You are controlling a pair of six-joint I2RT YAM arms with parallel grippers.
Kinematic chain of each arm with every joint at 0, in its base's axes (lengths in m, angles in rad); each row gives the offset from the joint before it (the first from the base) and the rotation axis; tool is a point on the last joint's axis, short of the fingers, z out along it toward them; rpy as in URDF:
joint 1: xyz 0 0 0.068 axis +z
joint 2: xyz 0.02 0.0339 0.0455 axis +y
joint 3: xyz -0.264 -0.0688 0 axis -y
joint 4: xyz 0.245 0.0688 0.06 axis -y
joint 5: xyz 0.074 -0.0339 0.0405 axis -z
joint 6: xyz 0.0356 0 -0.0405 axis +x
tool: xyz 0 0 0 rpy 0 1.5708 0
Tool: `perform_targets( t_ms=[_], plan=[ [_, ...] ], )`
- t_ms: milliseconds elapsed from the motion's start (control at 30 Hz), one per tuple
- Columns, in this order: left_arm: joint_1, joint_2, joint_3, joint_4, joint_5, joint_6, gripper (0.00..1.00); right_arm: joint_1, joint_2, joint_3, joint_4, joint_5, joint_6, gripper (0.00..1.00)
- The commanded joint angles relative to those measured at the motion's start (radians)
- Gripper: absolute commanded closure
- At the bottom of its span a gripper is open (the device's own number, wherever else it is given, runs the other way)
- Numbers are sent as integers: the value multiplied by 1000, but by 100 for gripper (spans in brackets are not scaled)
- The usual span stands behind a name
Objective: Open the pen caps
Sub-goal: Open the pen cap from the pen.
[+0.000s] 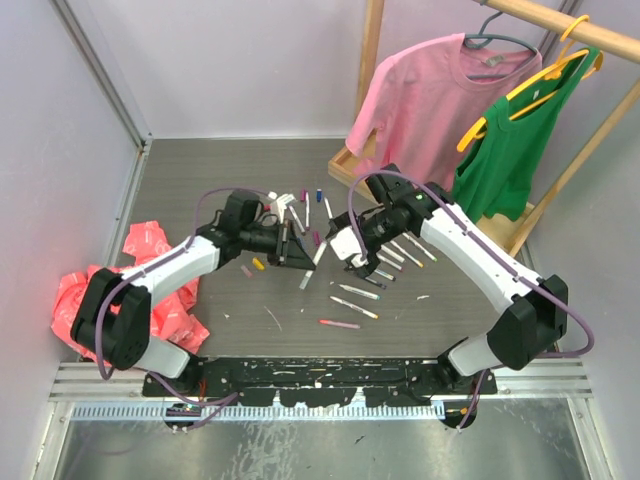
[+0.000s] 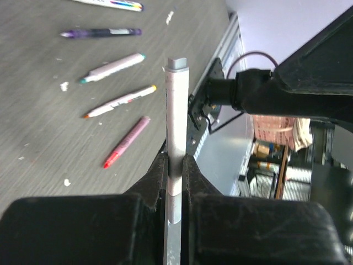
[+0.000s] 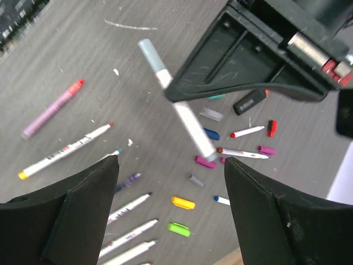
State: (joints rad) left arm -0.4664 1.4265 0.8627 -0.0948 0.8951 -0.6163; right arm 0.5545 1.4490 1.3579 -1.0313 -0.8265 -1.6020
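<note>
My left gripper (image 1: 297, 254) is shut on a white pen (image 2: 176, 116) with a grey end, held clear of the table. In the right wrist view that pen (image 3: 190, 124) slants down out of the left gripper (image 3: 248, 61). My right gripper (image 3: 171, 160) hangs open and empty just past the pen's lower end; in the top view this gripper (image 1: 355, 252) is to the right of the held pen (image 1: 312, 268). Loose pen caps lie below: yellow (image 3: 182, 203), green (image 3: 178, 229), magenta (image 3: 205, 162), blue (image 3: 211, 133), grey (image 3: 194, 180). Uncapped pens (image 1: 358, 292) lie on the table.
More pens (image 2: 113, 67) lie in rows under and beside the right arm. A wooden rack with a pink shirt (image 1: 430, 95) and a green top (image 1: 510, 150) stands at the back right. Red packets (image 1: 150, 245) are piled at the left. A metal rail (image 1: 320, 385) runs along the near edge.
</note>
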Motion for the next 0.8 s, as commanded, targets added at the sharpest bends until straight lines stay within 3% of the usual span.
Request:
perform_targets(
  t_ms=[0,433,767],
  plan=[
    [-90,51,110,-96,79,105,100,10,7,33,-42,54,-235,19],
    [-213,168,224,-141,82,142,100,108,3,-77,-47,262,-309,41],
    [-220,168,222,-111,65,123,100,154,-22,-106,-49,239,-261,82]
  ],
)
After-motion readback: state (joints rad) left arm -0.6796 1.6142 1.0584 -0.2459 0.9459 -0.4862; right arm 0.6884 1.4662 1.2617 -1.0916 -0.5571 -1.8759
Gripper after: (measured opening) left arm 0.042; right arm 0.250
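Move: The pen already sits pinched in the left fingers. Its plain rear end lies about 6 cm to the left of the open right hand, 3 cm farther out and 5 cm lower. From the left hand, the right gripper is some 7 cm to the right, level fore and aft, and 5 cm higher. On the table, roughly 18 cm below the right hand, an orange-tipped pen lies about 6 cm back, straight across, and the pink pen 10 cm back and 3 cm left. The pen, still pinched near mid-barrel, is carried by the left hand about 6 cm right and 5 cm back towards the right gripper, swinging some 15 degrees clockwise, then held almost still. The right hand sinks about 6 cm and eases slightly back, tilting some 20 degrees, while its wide-open fingers narrow around the rear part of the barrel; full pressure from them can't be seen. ##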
